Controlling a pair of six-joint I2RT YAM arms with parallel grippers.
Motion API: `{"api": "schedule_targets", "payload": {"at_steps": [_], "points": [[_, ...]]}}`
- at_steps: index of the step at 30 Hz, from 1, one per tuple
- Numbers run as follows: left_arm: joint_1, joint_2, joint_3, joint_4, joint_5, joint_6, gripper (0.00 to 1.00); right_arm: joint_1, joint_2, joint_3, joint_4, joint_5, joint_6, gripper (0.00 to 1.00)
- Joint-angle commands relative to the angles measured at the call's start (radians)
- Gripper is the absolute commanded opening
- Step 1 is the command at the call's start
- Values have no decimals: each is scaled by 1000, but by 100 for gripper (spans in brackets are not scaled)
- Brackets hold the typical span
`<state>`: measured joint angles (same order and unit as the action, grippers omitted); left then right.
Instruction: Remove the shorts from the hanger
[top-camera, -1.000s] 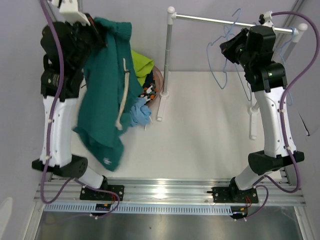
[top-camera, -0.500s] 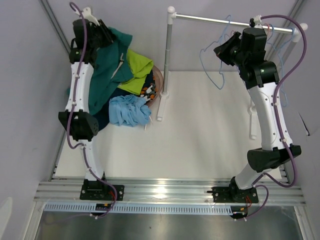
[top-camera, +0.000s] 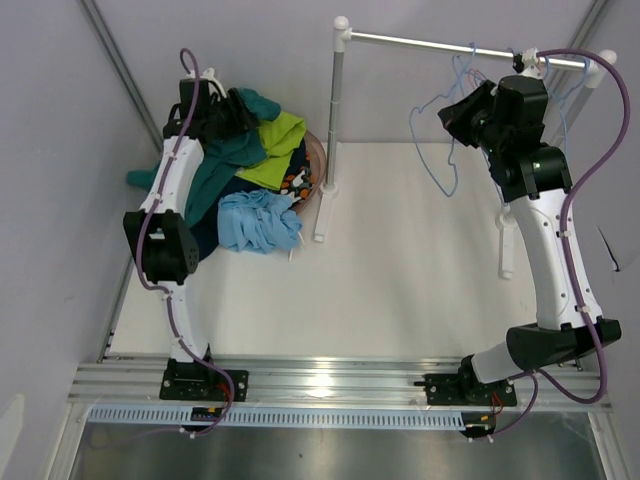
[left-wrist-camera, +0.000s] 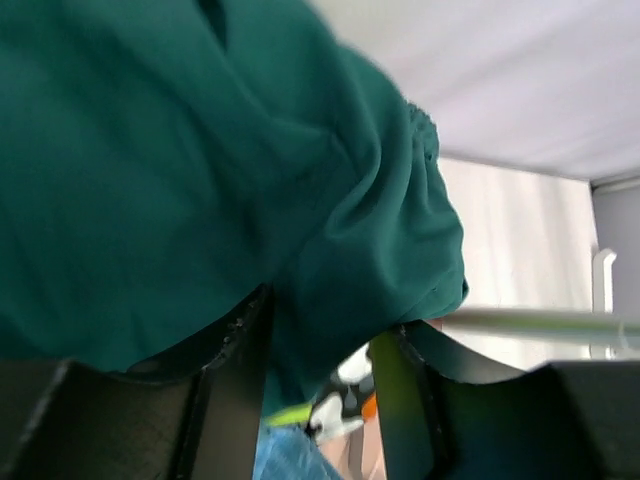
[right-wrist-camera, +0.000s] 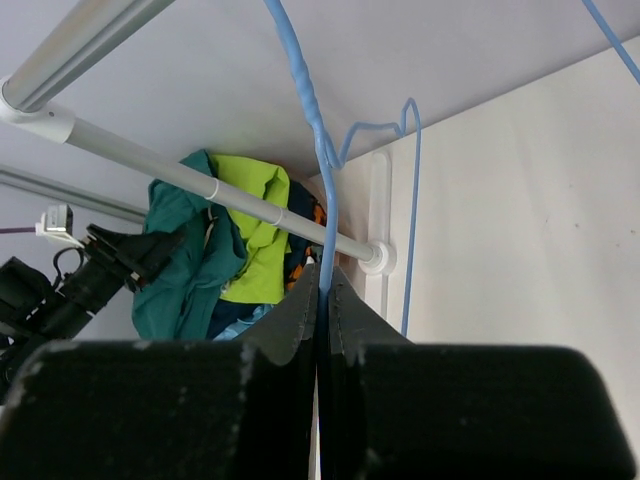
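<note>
The teal shorts lie draped over a pile at the back left, on top of the lime green pair, the light blue pair, the blotch-patterned pair and the navy pair. My left gripper is low over the pile. In the left wrist view a fold of the teal shorts sits between its fingers. My right gripper is shut on the wire of a bare blue hanger, seen up close in the right wrist view.
A metal rail on white posts spans the back right, with other bare blue hangers on it. The left post stands beside the pile. A pink basket rim shows under the shorts. Grey walls close both sides.
My left arm has swung the teal shorts from hanging in front of it back and down onto the pile at the back left. My right gripper has shifted slightly with the hanger.
</note>
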<state>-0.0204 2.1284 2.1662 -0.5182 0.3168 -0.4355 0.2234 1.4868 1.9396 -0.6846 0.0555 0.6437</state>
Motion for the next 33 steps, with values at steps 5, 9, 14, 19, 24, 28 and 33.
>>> {"api": "schedule_targets", "payload": {"at_steps": [5,9,14,19,24,28,33], "points": [[-88,-148,-215,3,7,27,99,-7,-46,-14,42,10,24,0],[-128,-168,-181,-77,16,49,99,-7,-63,-18,36,17,28,0],[-181,-344,-226,-69,-25,77,99,-7,-68,-22,20,15,17,43],[-181,-508,-252,-95,-12,76,99,-7,-83,-28,7,43,10,99],[-182,-640,-295,-129,-27,95,99,-9,-134,-42,-30,79,17,99],[-196,-760,-392,-117,-30,107,99,-7,-230,-82,-126,185,22,99],[-210,-1025,-695,-40,-103,164,99,4,-501,-241,-166,179,-10,99]]}}
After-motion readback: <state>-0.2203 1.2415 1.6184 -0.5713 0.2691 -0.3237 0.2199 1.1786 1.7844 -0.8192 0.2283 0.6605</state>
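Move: The green-teal shorts still lie between the left hand's half-open fingers, their middle about 5 cm back, 7 cm left and 8 cm below it. The lime shorts lie some 6 cm back, 4 cm right and 14 cm below, the light-blue ones about 18 cm straight back and 17 cm below. A blue hanger is in the right fingers, its middle 2 cm ahead and 4 cm below; the rail runs about 7 cm ahead and 8 cm above, while other hangers hang 7 cm ahead and 10 cm right. The green-teal shorts are let go over the basket as the left fingers spread wide; that hand sinks about 4 cm while going back and right, then lifts and pulls back, 25 cm in all, tilting up. The hanger stays pinched at first, then the right fingers open fully and that hand draws back and right away from the rail. ##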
